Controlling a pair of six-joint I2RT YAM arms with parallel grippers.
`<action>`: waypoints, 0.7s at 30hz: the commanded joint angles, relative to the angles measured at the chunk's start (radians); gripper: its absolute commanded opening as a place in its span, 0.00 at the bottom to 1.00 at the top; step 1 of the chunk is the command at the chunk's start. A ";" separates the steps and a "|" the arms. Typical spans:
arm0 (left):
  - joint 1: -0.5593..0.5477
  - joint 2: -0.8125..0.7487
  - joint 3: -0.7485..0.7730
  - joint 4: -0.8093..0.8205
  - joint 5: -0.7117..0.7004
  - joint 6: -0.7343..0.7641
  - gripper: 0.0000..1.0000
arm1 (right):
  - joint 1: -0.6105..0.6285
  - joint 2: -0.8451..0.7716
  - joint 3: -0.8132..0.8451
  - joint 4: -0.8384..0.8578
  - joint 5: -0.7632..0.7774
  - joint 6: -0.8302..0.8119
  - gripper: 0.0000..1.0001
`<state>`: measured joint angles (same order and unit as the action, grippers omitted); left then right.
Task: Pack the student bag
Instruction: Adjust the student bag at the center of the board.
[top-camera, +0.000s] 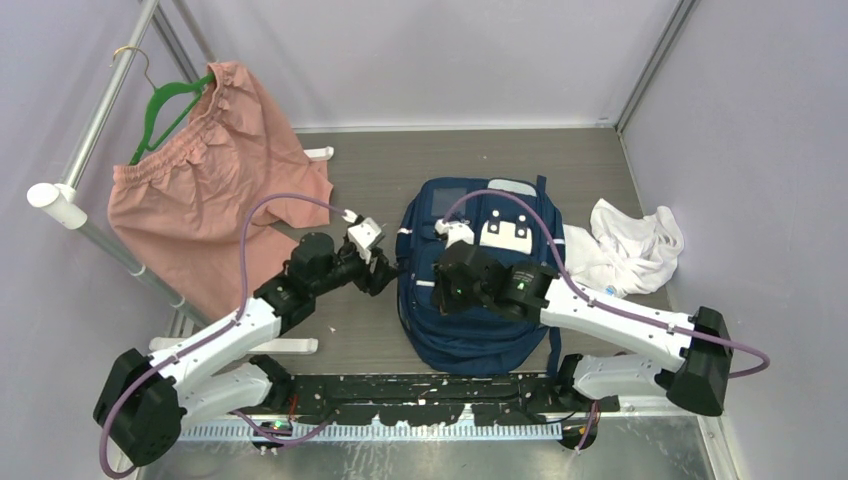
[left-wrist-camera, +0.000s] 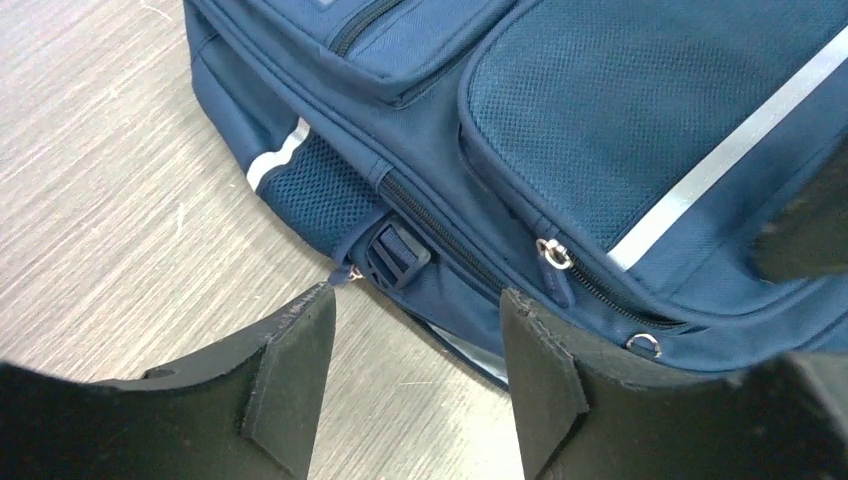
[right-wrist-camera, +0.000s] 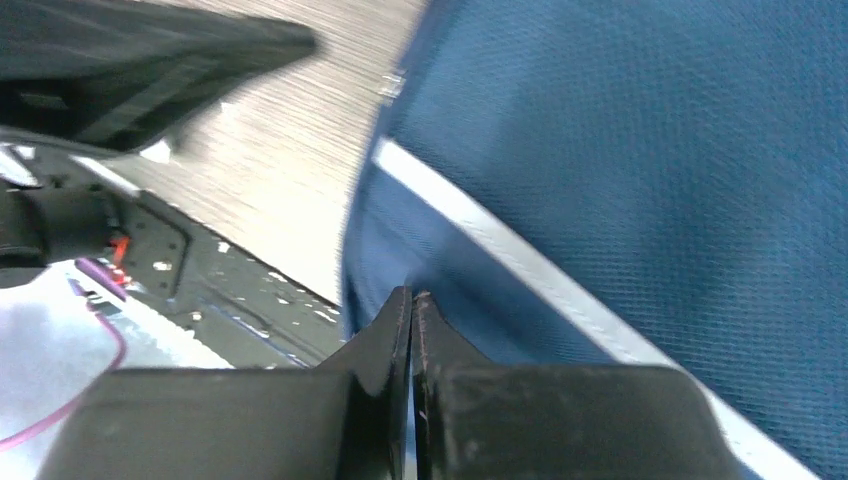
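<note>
The student bag (top-camera: 470, 345), navy with white stripes, lies flat in the middle of the table. My left gripper (top-camera: 385, 272) hangs at the bag's left side, open. In the left wrist view the left gripper (left-wrist-camera: 415, 300) frames bare table, and the student bag (left-wrist-camera: 620, 120) lies just beyond with a black buckle (left-wrist-camera: 398, 255) and a zip pull (left-wrist-camera: 553, 255) near the fingertips. My right gripper (top-camera: 438, 288) is low over the bag's left half, shut. The right wrist view shows the right gripper (right-wrist-camera: 412, 295) pressed together against blue fabric of the student bag (right-wrist-camera: 650, 150); nothing visible between its fingers.
Pink shorts (top-camera: 215, 190) hang on a green hanger (top-camera: 160, 105) from a metal rail (top-camera: 95, 130) at the left. A crumpled white cloth (top-camera: 630, 245) lies right of the bag. Grey walls close in the table, and the arms' base plate (top-camera: 420, 390) runs along the near edge.
</note>
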<state>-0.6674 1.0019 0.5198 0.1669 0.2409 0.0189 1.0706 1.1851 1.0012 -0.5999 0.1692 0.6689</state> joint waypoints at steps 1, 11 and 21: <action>0.028 0.018 0.119 -0.132 0.140 -0.081 0.63 | -0.095 -0.068 -0.129 0.006 -0.016 0.058 0.01; 0.030 0.085 0.108 0.006 0.376 -0.189 0.61 | -0.423 -0.207 -0.204 -0.144 -0.058 0.037 0.01; -0.068 0.183 0.123 0.049 0.313 0.063 0.58 | -0.480 -0.284 -0.144 -0.143 -0.117 0.042 0.01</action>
<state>-0.6693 1.1473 0.5961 0.1726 0.5903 -0.0891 0.6003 0.9524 0.8135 -0.6834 0.0246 0.7326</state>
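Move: The right hand, shut, is over the student bag's left part, the bag's middle about 9 cm to its right, 4 cm ahead and some 7 cm below. The white strip on the front pocket is centred 5 cm right, 3 cm ahead and 3 cm below; the white cloth beyond the bag is 42 cm right, 10 cm ahead and 9 cm below. The left hand, half open at the bag's left side, has the bag's middle about 18 cm right, level fore and aft and 4 cm lower. The right hand's shut fingertips press down some 3 cm onto the bag's front pocket and drag across it about 12 cm to the right, drifting forward and turning some 25 degrees clockwise, towards the white cloth. The left hand, fingers still open, goes back and right about 6 cm beside the bag's left side, swinging clockwise and tipping down. ##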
